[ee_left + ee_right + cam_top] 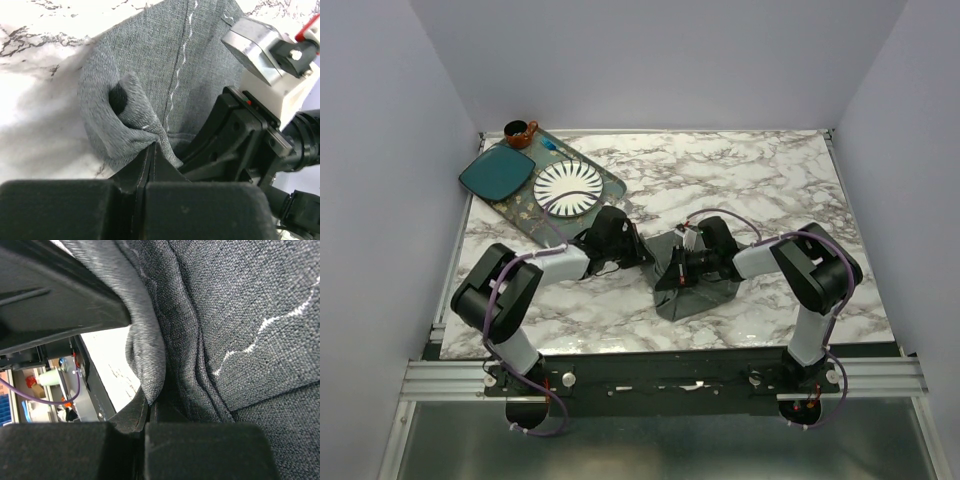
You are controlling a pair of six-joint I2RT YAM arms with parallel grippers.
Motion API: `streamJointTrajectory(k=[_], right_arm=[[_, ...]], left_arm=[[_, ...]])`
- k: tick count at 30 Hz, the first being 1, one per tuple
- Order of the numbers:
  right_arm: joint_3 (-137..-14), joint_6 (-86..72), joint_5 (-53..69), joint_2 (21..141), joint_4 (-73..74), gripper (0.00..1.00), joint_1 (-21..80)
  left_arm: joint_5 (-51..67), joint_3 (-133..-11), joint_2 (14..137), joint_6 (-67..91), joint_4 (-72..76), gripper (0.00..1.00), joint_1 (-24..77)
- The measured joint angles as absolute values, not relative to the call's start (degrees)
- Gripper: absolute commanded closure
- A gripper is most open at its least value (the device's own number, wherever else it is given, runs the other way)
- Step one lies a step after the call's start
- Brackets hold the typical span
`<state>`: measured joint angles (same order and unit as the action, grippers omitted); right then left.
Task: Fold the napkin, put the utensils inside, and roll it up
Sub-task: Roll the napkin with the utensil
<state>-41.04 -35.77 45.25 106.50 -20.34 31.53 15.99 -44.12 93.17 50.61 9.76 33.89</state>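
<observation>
The dark grey napkin point(705, 296) lies bunched on the marble table between both arms, partly lifted. Close up it shows a folded lump point(125, 115) and a white wavy stitch line. My left gripper point(653, 260) is shut, pinching a napkin edge at its tips point(152, 149). My right gripper point(680, 272) faces it from the right, also shut on a napkin fold point(153, 404). The napkin point(240, 315) fills most of the right wrist view. The two grippers sit almost touching. A blue-handled utensil is on the tray.
A dark tray point(610, 183) at the back left holds a teal square plate point(496, 172), a white ribbed plate point(567, 189) and a brown cup point(519, 132). The right arm's wrist point(270, 55) crowds the left wrist view. Walls close in on three sides.
</observation>
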Motion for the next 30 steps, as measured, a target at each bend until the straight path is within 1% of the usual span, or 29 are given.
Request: streamJointTrajectory(k=[5,8,9,11,12,14,15,17,18,20,21,23,26,28,29,30], right_arm=[[-41.43,-35.05,44.86,106.15,-18.65,0.97,31.53],[-41.74,-34.5,44.27,105.67,-17.28,0.91,31.53],[-41.85,-34.3,44.01,105.41,-16.6,0.84,31.53],[-42.19,-33.71,43.27,104.86,-14.87,0.74,31.55],[-42.59,-33.23,42.61,104.27,-13.19,0.65,31.55],[-43.18,-32.34,41.1,103.0,-10.41,0.56,31.55],[-43.48,-32.01,40.49,102.39,-8.54,0.5,31.59],[-45.17,-30.68,38.15,100.2,-3.25,0.46,31.81],[-46.13,-29.58,36.56,98.87,0.14,0.42,31.94],[-48.34,-27.92,32.86,96.44,6.98,0.4,32.21],[-49.54,-26.89,31.14,95.39,10.13,0.37,32.32],[-51.35,-25.5,27.81,93.49,15.0,0.31,32.64],[-53.54,-23.29,20.71,89.36,21.76,0.26,34.83],[-53.82,-22.39,15.55,86.56,24.45,0.11,38.3],[-53.82,-22.31,13.52,85.41,25.43,0.1,40.14],[-53.76,-22.35,10.55,84.16,26.33,0.02,43.03]], left_arm=[[16.27,-44.64,96.44,51.57,11.2,1.0,34.0],[16.34,-44.69,98.72,52.14,12.25,1.0,34.0],[16.56,-44.69,99.29,52.34,12.73,1.0,34.0],[16.8,-44.73,99.77,52.58,13.58,1.0,34.0],[16.86,-44.77,99.96,52.73,13.85,1.0,34.0],[17.12,-45.08,100.66,53.06,14.61,1.0,34.0],[17.19,-45.25,100.95,53.19,14.98,1.0,34.0],[17.21,-45.36,101.45,53.49,15.7,1.0,34.11],[17.19,-45.36,101.56,53.65,15.97,1.0,34.11],[17.21,-45.36,101.84,54.04,16.38,1.0,34.09],[17.23,-45.36,102.04,54.24,16.64,1.0,34.02],[17.45,-45.43,102.39,54.65,17.17,1.0,33.91],[17.58,-45.58,102.85,55.0,17.82,1.0,33.82],[17.74,-45.76,103.2,55.37,18.15,1.0,33.76],[17.85,-45.89,103.39,55.44,18.31,1.0,33.71],[17.96,-46.02,103.55,55.55,18.46,1.0,33.71]])
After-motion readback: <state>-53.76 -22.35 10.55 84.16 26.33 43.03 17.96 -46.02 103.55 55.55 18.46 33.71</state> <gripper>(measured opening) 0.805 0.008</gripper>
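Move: The rolled edge of the napkin lies just under the left gripper's shut tips, its middle roughly 3 cm back, 2 cm to the right and 4 cm below; the flat part is centred some 12 cm right of that gripper and 3 cm back, the white plate about 19 cm left and 17 cm ahead. The right gripper still pinches the roll's near part, with the roll's middle about 2 cm ahead and 1 cm left, and the flat part centred 10 cm right and 2 cm ahead. Sink the left gripper about 3 cm onto the rolled edge, fingers kept shut, then ease it a little forward and right against the roll. Meanwhile open the right fingers wide, let go of the napkin, and draw that hand rightward and up some 6 cm, curving back at the end and tipping its fingers about 30 degrees steeper towards the table. ##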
